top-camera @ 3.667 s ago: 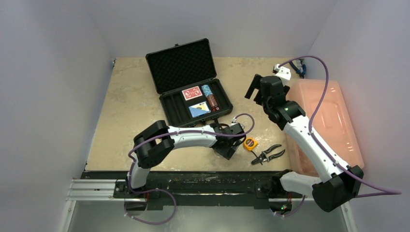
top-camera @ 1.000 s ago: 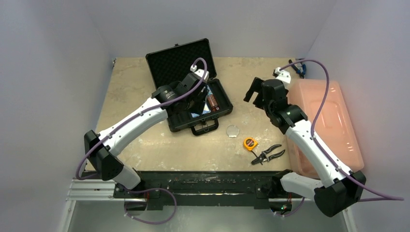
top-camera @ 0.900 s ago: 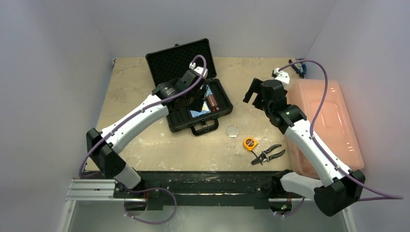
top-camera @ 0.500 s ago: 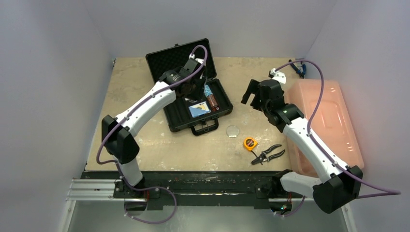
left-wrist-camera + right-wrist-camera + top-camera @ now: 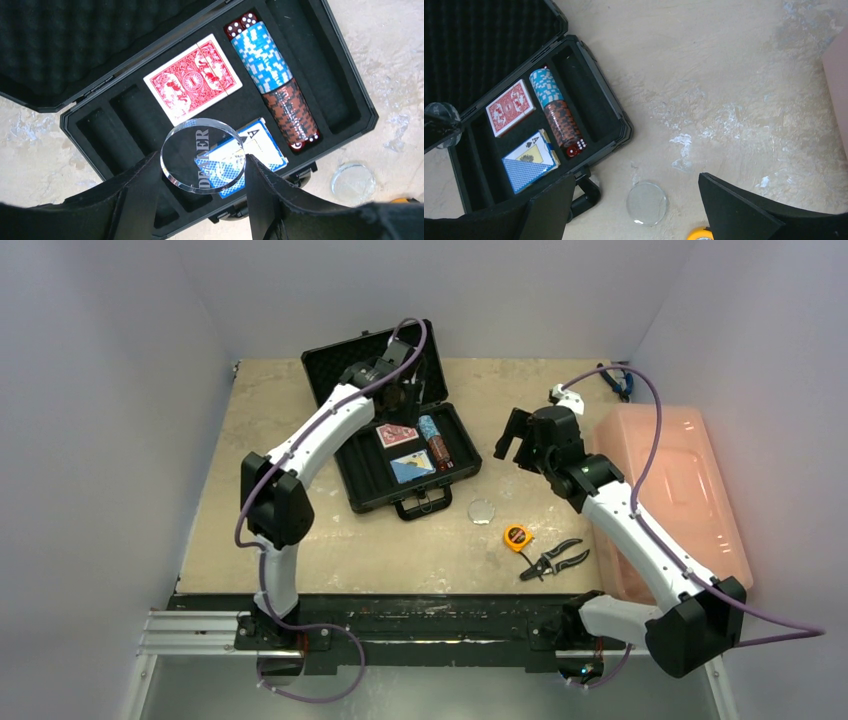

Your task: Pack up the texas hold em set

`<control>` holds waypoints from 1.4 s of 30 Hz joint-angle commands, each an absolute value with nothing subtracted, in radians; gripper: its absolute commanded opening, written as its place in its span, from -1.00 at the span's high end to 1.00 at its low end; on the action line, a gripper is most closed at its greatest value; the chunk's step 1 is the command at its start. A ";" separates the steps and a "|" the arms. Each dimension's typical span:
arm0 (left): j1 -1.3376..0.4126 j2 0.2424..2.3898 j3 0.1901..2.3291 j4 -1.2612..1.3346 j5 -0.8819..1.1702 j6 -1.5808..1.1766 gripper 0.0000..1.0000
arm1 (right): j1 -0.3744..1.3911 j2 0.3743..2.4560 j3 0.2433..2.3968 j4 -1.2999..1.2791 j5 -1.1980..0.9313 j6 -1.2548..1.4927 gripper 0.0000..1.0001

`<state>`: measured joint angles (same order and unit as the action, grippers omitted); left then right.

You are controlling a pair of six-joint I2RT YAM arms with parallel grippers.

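Observation:
The black briefcase (image 5: 345, 465) lies open with its foam lid raised. Its tray (image 5: 356, 95) holds a red deck (image 5: 192, 79), a blue deck (image 5: 265, 152), blue chips (image 5: 261, 55), brown chips (image 5: 292, 115) and red dice (image 5: 239, 25). Above the tray, my left gripper (image 5: 202, 161) is shut on the edges of a clear disc (image 5: 200, 145) marked DEALER. A second clear disc (image 5: 647, 202) lies on the table by the case handle. My right gripper (image 5: 640, 200) hangs open high above that disc, touching nothing.
An orange-yellow tape measure (image 5: 516, 536) and black-handled pliers (image 5: 555, 558) lie on the table in front of the loose disc (image 5: 481, 510). A translucent pink bin (image 5: 670, 490) fills the right side. A blue-handled tool (image 5: 620, 380) sits at the back right corner.
My left arm rose from the table front and carried the DEALER disc over the case, toward the lid. My right gripper drifted slightly left, still open.

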<state>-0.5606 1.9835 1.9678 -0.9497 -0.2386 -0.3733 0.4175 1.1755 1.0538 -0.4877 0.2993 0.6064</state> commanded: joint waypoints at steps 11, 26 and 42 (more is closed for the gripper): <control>-0.506 2.138 2.138 -0.956 -0.198 -0.347 1.00 | 0.413 1.149 1.012 -0.477 0.283 0.598 -0.98; -0.487 2.234 2.154 -0.920 -0.198 -0.362 1.00 | 0.414 1.109 0.997 -0.524 0.312 0.595 -0.98; -0.469 2.278 2.155 -0.899 -0.192 -0.360 1.00 | 0.414 1.112 0.988 -0.529 0.310 0.594 -0.98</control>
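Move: The red card deck lies about 6 cm straight ahead of the left hand and some 12 cm below it, the clear dealer button being held already. Around the deck, from that same hand: the blue card deck about 3 cm back and 3 cm right, the blue chips 8 cm ahead and 8 cm right, the brown chips 1 cm ahead and 10 cm right. From the right hand, the red deck is roughly 15 cm ahead, 25 cm left and 16 cm below. The dealer button, still pinched between the left fingers, is lowered about 9 cm towards the red deck while going some 5 cm forward; most of the forward travel comes early, then it sinks steeply and levels off just above the cards. The fingers tip some 7 degrees further down and keep their grip. The right hand, empty and open, eases a couple of centimetres back and down. ##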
